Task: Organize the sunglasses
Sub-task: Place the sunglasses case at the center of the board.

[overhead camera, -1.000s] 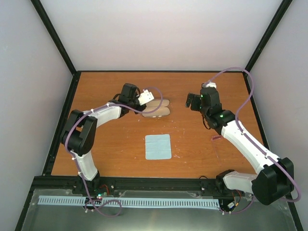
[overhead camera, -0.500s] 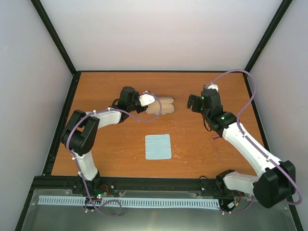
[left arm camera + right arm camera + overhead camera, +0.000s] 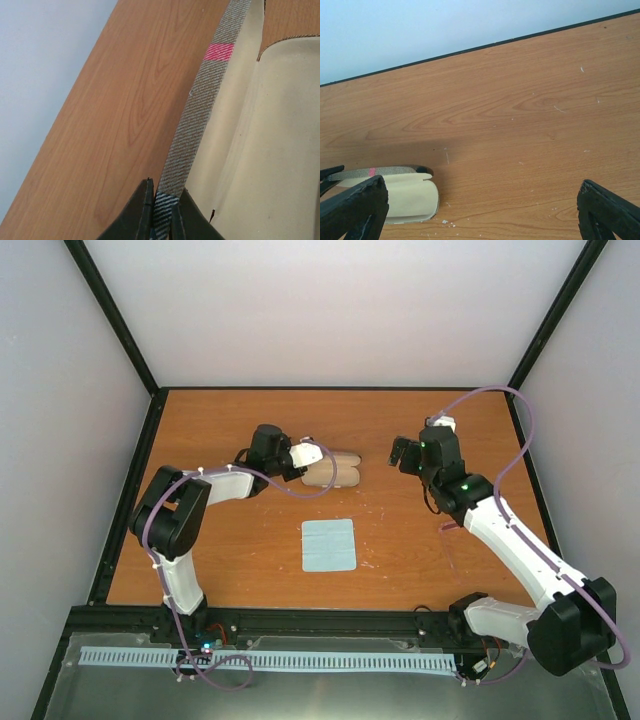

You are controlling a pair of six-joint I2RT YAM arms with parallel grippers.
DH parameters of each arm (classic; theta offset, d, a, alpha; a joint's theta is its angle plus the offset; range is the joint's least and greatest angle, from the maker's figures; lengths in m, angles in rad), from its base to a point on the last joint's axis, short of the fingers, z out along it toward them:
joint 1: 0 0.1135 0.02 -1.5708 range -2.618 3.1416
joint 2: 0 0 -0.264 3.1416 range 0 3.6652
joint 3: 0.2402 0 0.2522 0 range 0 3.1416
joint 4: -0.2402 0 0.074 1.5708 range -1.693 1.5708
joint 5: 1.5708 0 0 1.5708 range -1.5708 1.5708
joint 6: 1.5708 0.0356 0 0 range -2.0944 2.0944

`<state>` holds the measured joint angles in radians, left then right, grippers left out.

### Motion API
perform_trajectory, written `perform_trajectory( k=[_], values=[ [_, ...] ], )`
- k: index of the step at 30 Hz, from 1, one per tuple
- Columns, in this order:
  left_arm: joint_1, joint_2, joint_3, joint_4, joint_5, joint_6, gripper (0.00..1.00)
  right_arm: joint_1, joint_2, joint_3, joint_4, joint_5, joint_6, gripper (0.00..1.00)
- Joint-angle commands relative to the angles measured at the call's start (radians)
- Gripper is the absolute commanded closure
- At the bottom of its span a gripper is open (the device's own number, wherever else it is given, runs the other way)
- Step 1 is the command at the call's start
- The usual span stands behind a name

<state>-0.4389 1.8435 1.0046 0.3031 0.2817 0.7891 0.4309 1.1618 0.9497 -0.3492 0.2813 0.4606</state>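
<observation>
The brown grey-striped case (image 3: 340, 471) is held open above the back middle of the table, its cream lining up. My left gripper (image 3: 316, 461) is shut on the case's striped edge; the left wrist view shows the jaws (image 3: 162, 215) pinching the edge beside the lining (image 3: 260, 150). My right gripper (image 3: 397, 452) hovers to the right of the case, open wide and empty (image 3: 480, 210). The case's end (image 3: 405, 197) shows at the lower left of the right wrist view. A small pink piece (image 3: 447, 527) shows beside my right forearm, probably the sunglasses; the rest is hidden.
A light blue square cloth (image 3: 329, 545) lies flat in the middle of the table, in front of the case. Black frame posts and white walls close in the table on the left, back and right.
My left gripper has turned and dropped lower while holding the case edge, and the case has shifted slightly right. My right gripper has edged a little to the right.
</observation>
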Motion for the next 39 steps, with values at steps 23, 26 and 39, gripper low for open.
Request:
perform_trajectory(
  k=[23,26,39],
  values=[
    [-0.008,0.0,-0.075,-0.005,0.024,0.002,0.71,0.002,-0.033,-0.024,-0.016,0.02,0.036,0.0],
    [-0.009,-0.004,-0.074,-0.003,0.0,0.0,0.68,0.002,-0.031,-0.028,-0.014,0.017,0.038,0.0],
    [-0.009,-0.056,-0.04,0.03,-0.205,-0.067,0.57,0.002,0.07,-0.022,0.066,-0.086,-0.016,0.0]
  ],
)
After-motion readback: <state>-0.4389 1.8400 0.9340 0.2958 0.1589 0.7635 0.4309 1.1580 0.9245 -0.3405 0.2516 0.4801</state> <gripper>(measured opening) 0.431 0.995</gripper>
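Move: The left hand already pinches the far edge of the open sunglasses case near its left end. The case's middle is about 7 cm to this hand's right, 2 cm back and 2 cm lower, close over the middle of the board. The blue cloth lies roughly 22 cm back and 7 cm right of the same hand, some 5 cm lower. From the idle right hand the case is about 20 cm left, 5 cm ahead and 16 cm below. Down about 3 cm and back about 2 cm, the left hand lowers the case onto the board, its fingers starting to part on the way down. It then eases forward and left by some 2.5 cm, opening to a little under half and giving up its pinch, with the case's edge still between the spread fingers, close by one of them. ##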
